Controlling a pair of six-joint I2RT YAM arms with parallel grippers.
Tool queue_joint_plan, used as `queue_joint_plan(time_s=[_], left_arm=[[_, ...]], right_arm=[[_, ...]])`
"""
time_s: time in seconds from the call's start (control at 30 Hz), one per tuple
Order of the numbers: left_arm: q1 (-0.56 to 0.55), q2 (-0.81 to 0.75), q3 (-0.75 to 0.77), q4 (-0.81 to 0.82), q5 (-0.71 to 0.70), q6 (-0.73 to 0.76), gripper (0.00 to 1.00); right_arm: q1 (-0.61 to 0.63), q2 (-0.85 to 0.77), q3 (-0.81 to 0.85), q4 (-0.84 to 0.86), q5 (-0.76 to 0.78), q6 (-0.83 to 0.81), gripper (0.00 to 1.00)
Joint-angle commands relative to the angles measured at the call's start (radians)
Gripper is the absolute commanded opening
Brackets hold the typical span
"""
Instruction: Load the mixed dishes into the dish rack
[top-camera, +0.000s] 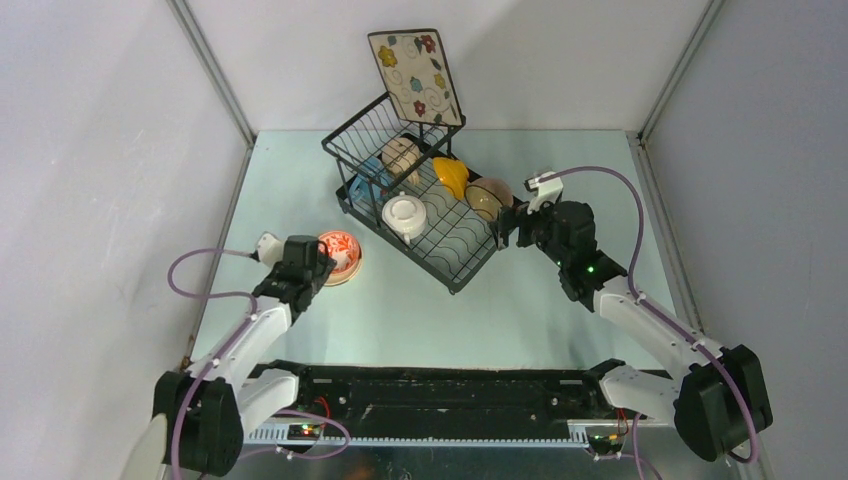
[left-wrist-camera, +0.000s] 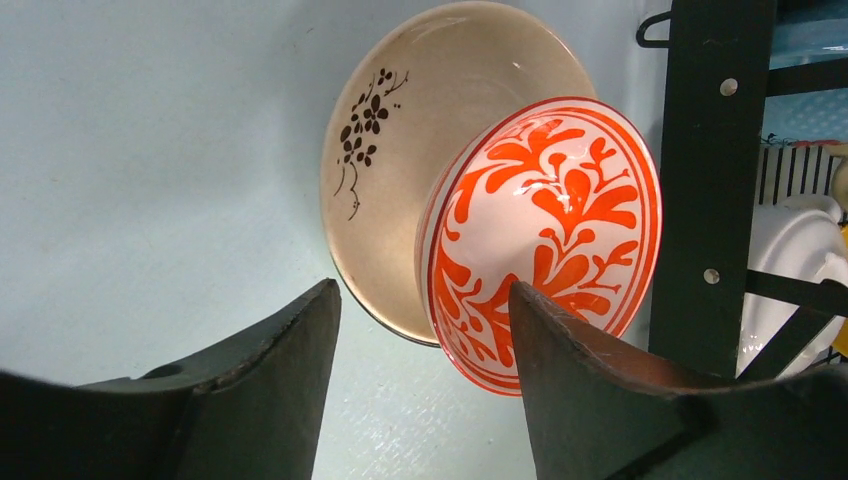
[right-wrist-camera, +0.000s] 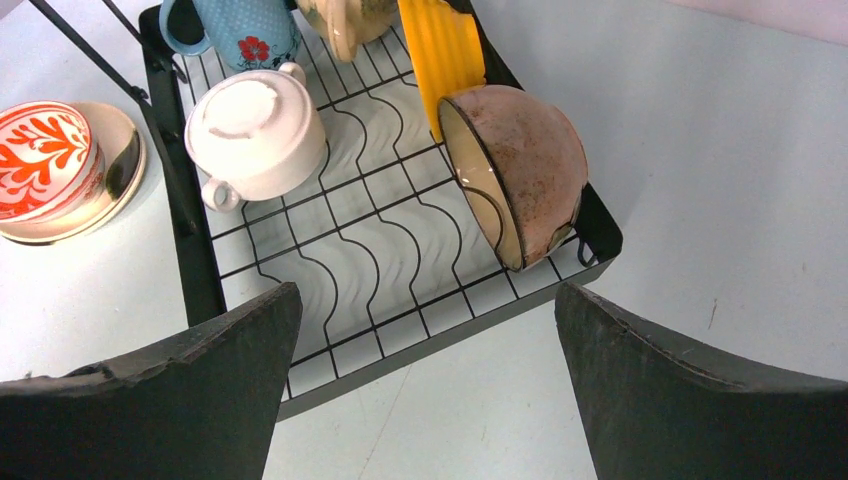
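The black wire dish rack holds a blue mug, a beige mug, an orange-yellow bowl, a tan bowl on its side and a white two-handled bowl upside down. The square floral plate stands at the rack's back. The red-patterned bowl sits upright on the cream round plate, left of the rack. My left gripper is open, just short of that bowl. My right gripper is open and empty at the rack's near right edge.
The rack's black side frame stands close to the right of the red-patterned bowl. Grey walls enclose the table on the left, back and right. Bare table lies between the rack and the arm bases.
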Motion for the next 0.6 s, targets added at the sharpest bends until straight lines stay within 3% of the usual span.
queue_joint_plan(time_s=[0.0,0.13,0.2,0.3,0.33,0.4,0.57], left_arm=[[0.010,0.023,0.013,0.047,-0.043,-0.034,0.68],[0.010,0.055,0.001,0.071,-0.025,-0.040,0.63],[0.010,0.071,0.002,0.075,-0.018,-0.042,0.50],[0.010,0.085,0.012,0.059,-0.012,-0.043,0.20],[0.010,0.084,0.019,0.052,-0.016,-0.043,0.05],[0.010,0.068,0.026,0.036,-0.023,-0.039,0.01],[0.010,-0.067,0.013,-0.005,-0.064,-0.064,0.00]], right_arm=[[0.005,-0.020,-0.001,0.064,0.018,-0.005,1.00],[0.005,-0.028,-0.001,0.057,0.023,-0.002,1.00],[0.005,-0.034,-0.006,0.063,0.024,0.001,1.00],[0.005,-0.038,-0.007,0.065,0.020,0.006,1.00],[0.005,-0.039,-0.008,0.062,0.020,0.008,1.00],[0.004,-0.044,-0.008,0.058,0.022,0.013,1.00],[0.003,-0.055,-0.008,0.054,0.026,0.019,1.00]])
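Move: Just ahead and to the right of the left hand, roughly 3 cm each way and 3 cm down, is the middle of the red-patterned bowl, its near-left rim between the open fingers. The plate under it is centred about 2 cm ahead, 2 cm right and 5 cm down. In the rack, the white two-handled cup stands some 10 cm ahead and 16 cm right, the blue mug 16 cm ahead and 9 cm right. From the right hand the bowl lies about 34 cm left, 3 cm back and 15 cm down. Dipping about 1.5 cm at the bowl's near-left rim, the left hand first eases half a centimetre forward, then draws back as much while its fingers go from well open to nearly shut. One finger inside the bowl and one outside, they pinch the thin rim; the hand just starts to rise at the end, the wrist nearly steady. ##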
